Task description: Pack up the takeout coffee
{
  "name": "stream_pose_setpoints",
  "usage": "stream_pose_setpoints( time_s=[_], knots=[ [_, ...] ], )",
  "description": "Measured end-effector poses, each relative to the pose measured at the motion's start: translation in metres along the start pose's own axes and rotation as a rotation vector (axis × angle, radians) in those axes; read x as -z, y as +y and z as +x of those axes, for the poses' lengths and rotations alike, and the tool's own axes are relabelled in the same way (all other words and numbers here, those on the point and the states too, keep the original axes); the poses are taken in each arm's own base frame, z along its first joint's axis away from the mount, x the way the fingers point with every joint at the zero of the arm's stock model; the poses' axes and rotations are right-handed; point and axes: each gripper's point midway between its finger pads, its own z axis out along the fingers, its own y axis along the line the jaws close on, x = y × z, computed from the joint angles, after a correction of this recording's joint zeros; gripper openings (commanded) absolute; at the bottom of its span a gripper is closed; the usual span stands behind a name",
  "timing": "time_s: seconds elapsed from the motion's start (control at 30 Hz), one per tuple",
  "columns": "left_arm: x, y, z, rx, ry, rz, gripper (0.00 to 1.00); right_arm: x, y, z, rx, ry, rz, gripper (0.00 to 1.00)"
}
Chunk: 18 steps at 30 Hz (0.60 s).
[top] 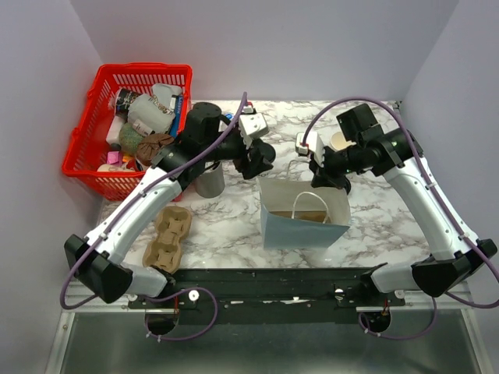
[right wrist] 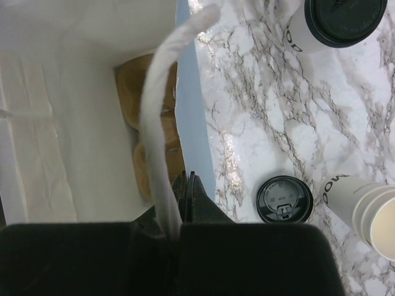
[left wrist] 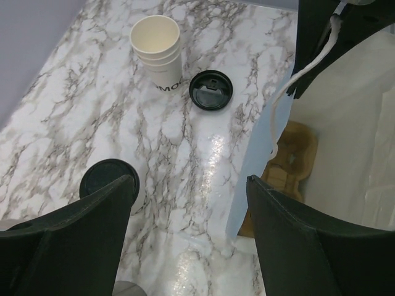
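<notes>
One takeout coffee, a cream cup with a black lid [left wrist: 106, 177], stands on the marble just behind my left finger. It also shows at the top right of the right wrist view as a lidded cup [right wrist: 336, 21]. A stack of lidless cream cups [left wrist: 158, 50] and a loose black lid [left wrist: 211, 90] sit farther off. My left gripper [left wrist: 190, 182] hangs open over bare marble beside the pale blue paper bag [top: 302, 226], with nothing between its fingers. My right gripper [right wrist: 194, 180] is shut on the bag's rim by its white rope handle [right wrist: 162, 123]. A brown cardboard carrier [right wrist: 154, 92] lies inside the bag.
A red basket [top: 86, 140] of odds and ends stands at the back left. One cardboard cup carrier lies at the front left. A grey cup [top: 209, 182] stands under my left arm. The cup stack [top: 340, 141] is behind my right wrist.
</notes>
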Motion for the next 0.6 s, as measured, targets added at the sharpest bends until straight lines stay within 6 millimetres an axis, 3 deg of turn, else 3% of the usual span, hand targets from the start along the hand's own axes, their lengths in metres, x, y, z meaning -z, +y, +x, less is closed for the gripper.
stream_pose_setpoints(
  time_s=[0.27,0.6],
  knots=[
    [-0.03,-0.006,0.01,0.071,0.064,0.169,0.66,-0.008,-0.015,-0.008,-0.031,-0.025,0.035,0.0],
    [-0.032,-0.019,0.017,0.125,0.093,0.272,0.53,-0.016,-0.028,-0.015,-0.097,-0.055,0.062,0.0]
  ],
)
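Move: The left hand is aimed at the bag's far rim where the left end of the white handle meets it, about 7 cm to its right, 5 cm back and 5 cm below; the lidded coffee cup stands some 10 cm ahead, 3 cm right and 22 cm down. The right hand already has the far rim in its shut fingers, that handle end some 7 cm to its left at its own height, and the cup carrier in the bag about 5 cm back, 5 cm left and 22 cm down. The right hand keeps its pinch on the bag's far rim and carries it about 3 cm forward and a little to the left, bringing it to the left hand. Meanwhile the left hand comes in to the right and down, some 3 cm each way, towards the rim by the handle's left end, rolling and turning clockwise by roughly 15 degrees each and narrowing its wide-open fingers by about a third without shutting them on anything. ##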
